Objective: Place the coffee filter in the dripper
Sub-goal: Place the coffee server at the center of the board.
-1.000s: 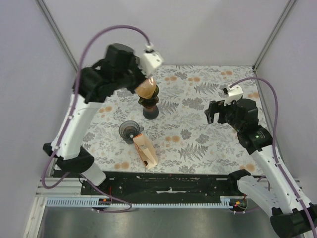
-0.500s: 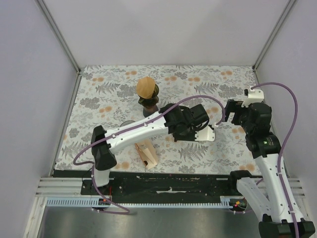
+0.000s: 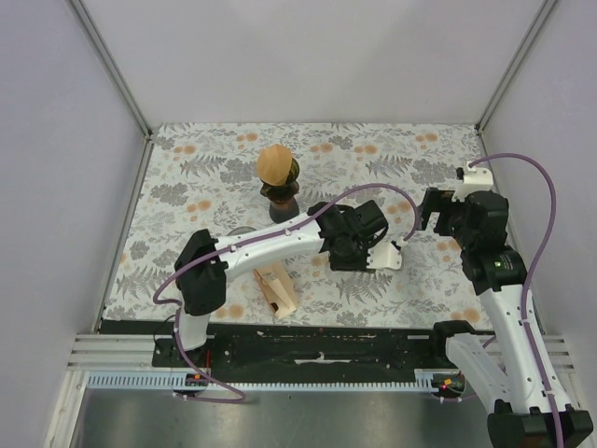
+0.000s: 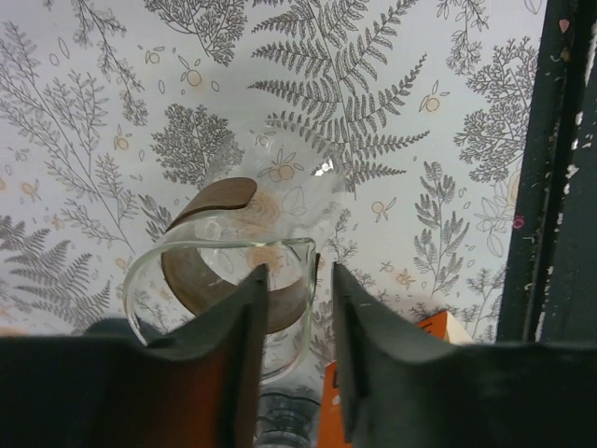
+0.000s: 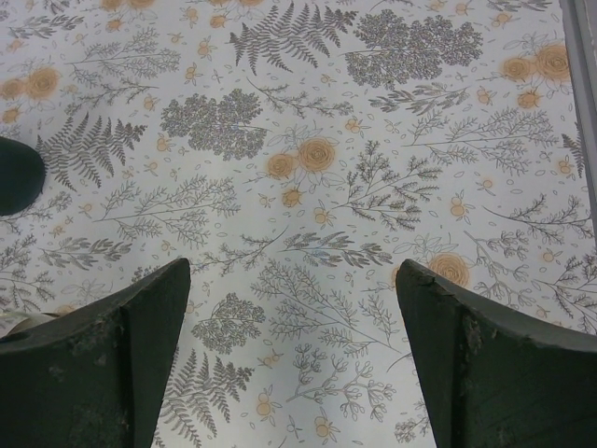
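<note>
A brown paper coffee filter (image 3: 275, 164) sits in the top of the dark dripper (image 3: 281, 198) at the back middle of the table, with no gripper touching it. My left gripper (image 3: 366, 245) is low over the middle of the table, well to the right of the dripper. In the left wrist view its jaws (image 4: 291, 280) stand a narrow gap apart with the rim of the glass carafe between them. My right gripper (image 3: 427, 213) hovers at the right side. In the right wrist view it (image 5: 294, 280) is wide open and empty over the floral cloth.
A glass carafe with a wooden collar (image 4: 233, 271) stands on the cloth at my left fingers, partly hidden by the arm in the top view (image 3: 239, 231). A wooden filter holder (image 3: 274, 288) lies near the front edge. The black front rail (image 4: 560, 187) borders the table.
My left arm has left the dripper and swung down to the middle right of the table, leaving the filter in the dripper. My right gripper has drawn back a little to the right.
</note>
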Tool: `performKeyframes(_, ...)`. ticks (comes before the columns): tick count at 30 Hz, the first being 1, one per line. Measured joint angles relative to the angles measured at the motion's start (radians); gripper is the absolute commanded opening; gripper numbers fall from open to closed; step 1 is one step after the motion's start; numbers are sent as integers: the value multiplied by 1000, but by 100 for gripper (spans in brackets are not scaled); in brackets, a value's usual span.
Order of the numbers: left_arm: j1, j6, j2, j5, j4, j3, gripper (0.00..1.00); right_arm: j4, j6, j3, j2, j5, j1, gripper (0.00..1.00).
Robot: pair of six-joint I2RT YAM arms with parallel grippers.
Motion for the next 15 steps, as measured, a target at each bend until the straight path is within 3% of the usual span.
performKeyframes(1,2,10,0,7,4,0,67,0,0,0,0,-2,0,98)
performKeyframes(2,5,11,0,13,7,0,73,0,-2,0,0,-3,0,98)
performKeyframes(11,31,10,-39,54,-23,56,82,0,-4,0,1,-41,0,98)
performKeyframes(15,158,-17,-172,115,-41,81,82,0,-6,0,5,-63,0,98)
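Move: The coffee server, its handle between the left hand's just-parting fingers, has its middle about 4 cm ahead of that hand, level sideways and some 3 cm lower. The dripper with its filter stands roughly 23 cm ahead and 16 cm to the left; the coffee bag is level fore-and-aft, about 17 cm left; the clear jar is about 7 cm ahead and 25 cm left. From the right hand the server lies some 5 cm back, 23 cm left and 14 cm below. The left fingers let go of the server's glass handle, spreading from barely parted to nearly wide open while the hand stays put. Then it lifts away, slowly at first and then fast, rising about 9 cm and drifting forward and a little left towards the dripper, the fingers tilting some 15 degrees further out to the right. ##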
